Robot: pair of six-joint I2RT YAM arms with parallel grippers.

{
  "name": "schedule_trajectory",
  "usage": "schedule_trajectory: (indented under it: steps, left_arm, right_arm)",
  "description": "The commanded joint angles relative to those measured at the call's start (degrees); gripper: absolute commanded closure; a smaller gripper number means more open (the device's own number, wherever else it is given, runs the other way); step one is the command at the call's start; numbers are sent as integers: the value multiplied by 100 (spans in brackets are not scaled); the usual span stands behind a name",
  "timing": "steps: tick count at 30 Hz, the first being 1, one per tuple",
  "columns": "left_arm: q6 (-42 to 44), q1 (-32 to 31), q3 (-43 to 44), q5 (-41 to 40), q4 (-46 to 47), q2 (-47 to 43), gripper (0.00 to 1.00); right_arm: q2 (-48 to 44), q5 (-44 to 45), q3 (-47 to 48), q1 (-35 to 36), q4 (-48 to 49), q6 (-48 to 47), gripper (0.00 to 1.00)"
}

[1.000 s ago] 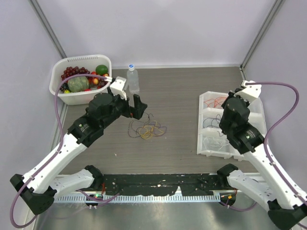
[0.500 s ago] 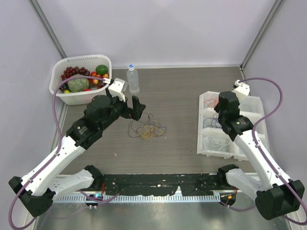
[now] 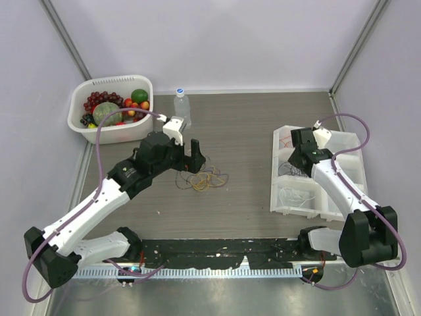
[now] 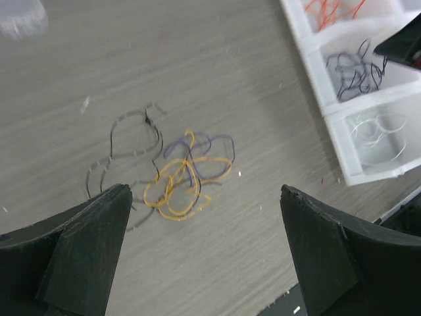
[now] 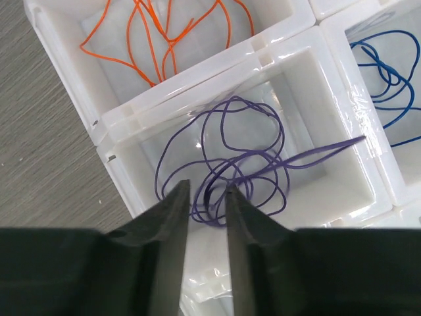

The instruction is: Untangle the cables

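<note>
A tangle of yellow, purple and black cables [image 3: 202, 176] lies on the table; in the left wrist view it [image 4: 184, 174] sits just beyond my fingers. My left gripper [image 3: 195, 155] [image 4: 204, 189] hangs above its near edge, jaws wide open and empty. My right gripper [image 3: 294, 157] [image 5: 204, 197] hovers over the white tray [image 3: 273, 172], its jaws a narrow gap apart above a loose purple cable [image 5: 243, 164] in the middle compartment. An orange cable [image 5: 164, 39] and a blue cable [image 5: 388, 85] lie in neighbouring compartments. White cables [image 3: 293, 196] lie in the near compartment.
A white basket [image 3: 89, 128] of fruit stands at the back left. A clear water bottle [image 3: 181, 105] stands beside it, just behind my left gripper. A black rail [image 3: 217, 250] runs along the table's front edge.
My left arm has moved right, and its gripper now sits closer over the tangle. My right arm has come down, from higher above the tray to over the purple compartment.
</note>
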Motion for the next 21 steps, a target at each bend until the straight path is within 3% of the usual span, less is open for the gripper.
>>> schedule_trajectory:
  steps: [1,4,6,9,11,14,16,21]
  left_arm:
    - [-671,-3,-255,166,-170,261,1]
    - [-873,-3,-282,114,-239,375,2]
    - [-961,50,-317,-78,-275,375,1]
    - [-1224,444,-510,-72,-214,410,1]
    - [-1496,918,-720,576,-30,480,5]
    - [-1874,1595,-1098,1561,374,630,17]
    - [-1990,1772,-1327,1678,620,761,23]
    - [-1990,1957,-1504,1292,1051,1279,32]
  right_arm:
    - [36,-117,195,-99,-2,-138,61]
    - [-112,-161,398,-99,-204,-359,36]
    - [-296,-327,424,-90,-292,-490,33]
    - [-735,-940,389,15,-223,-946,34]
    - [-973,-1580,328,313,109,-1367,35]
    - [-984,-2495,187,1408,830,-1607,35]
    - [-650,-3006,196,2032,1269,-1406,35]
    - [518,-3167,310,3371,2448,-913,35]
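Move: Below the left hand, some 24 cm down, the yellow cable of the tangle lies about 3 cm ahead and 2 cm right; the black cable is 5 cm left of the yellow one and 2 cm farther out, the purple loops about 5 cm to its right. From the right hand, the middle bin compartment's centre is 2 cm ahead, 1 cm right and 8 cm below; the orange cable is 12 cm ahead, the white one 11 cm back, each roughly 2 cm right; the tangle's yellow cable lies 33 cm left, 3 cm back and 10 cm lower. Opening to about two thirds while nearly still over the bin, the right hand lets go of the dark purple cable, then rises some 5 cm and sweeps fast about 22 cm left towards the tangle, wrist turning about 50 degrees counter-clockwise. The left hand sinks some 15 cm towards table height, then also shifts 6 cm left beside the tangle, tipping fingers down and closing partway, still empty. ##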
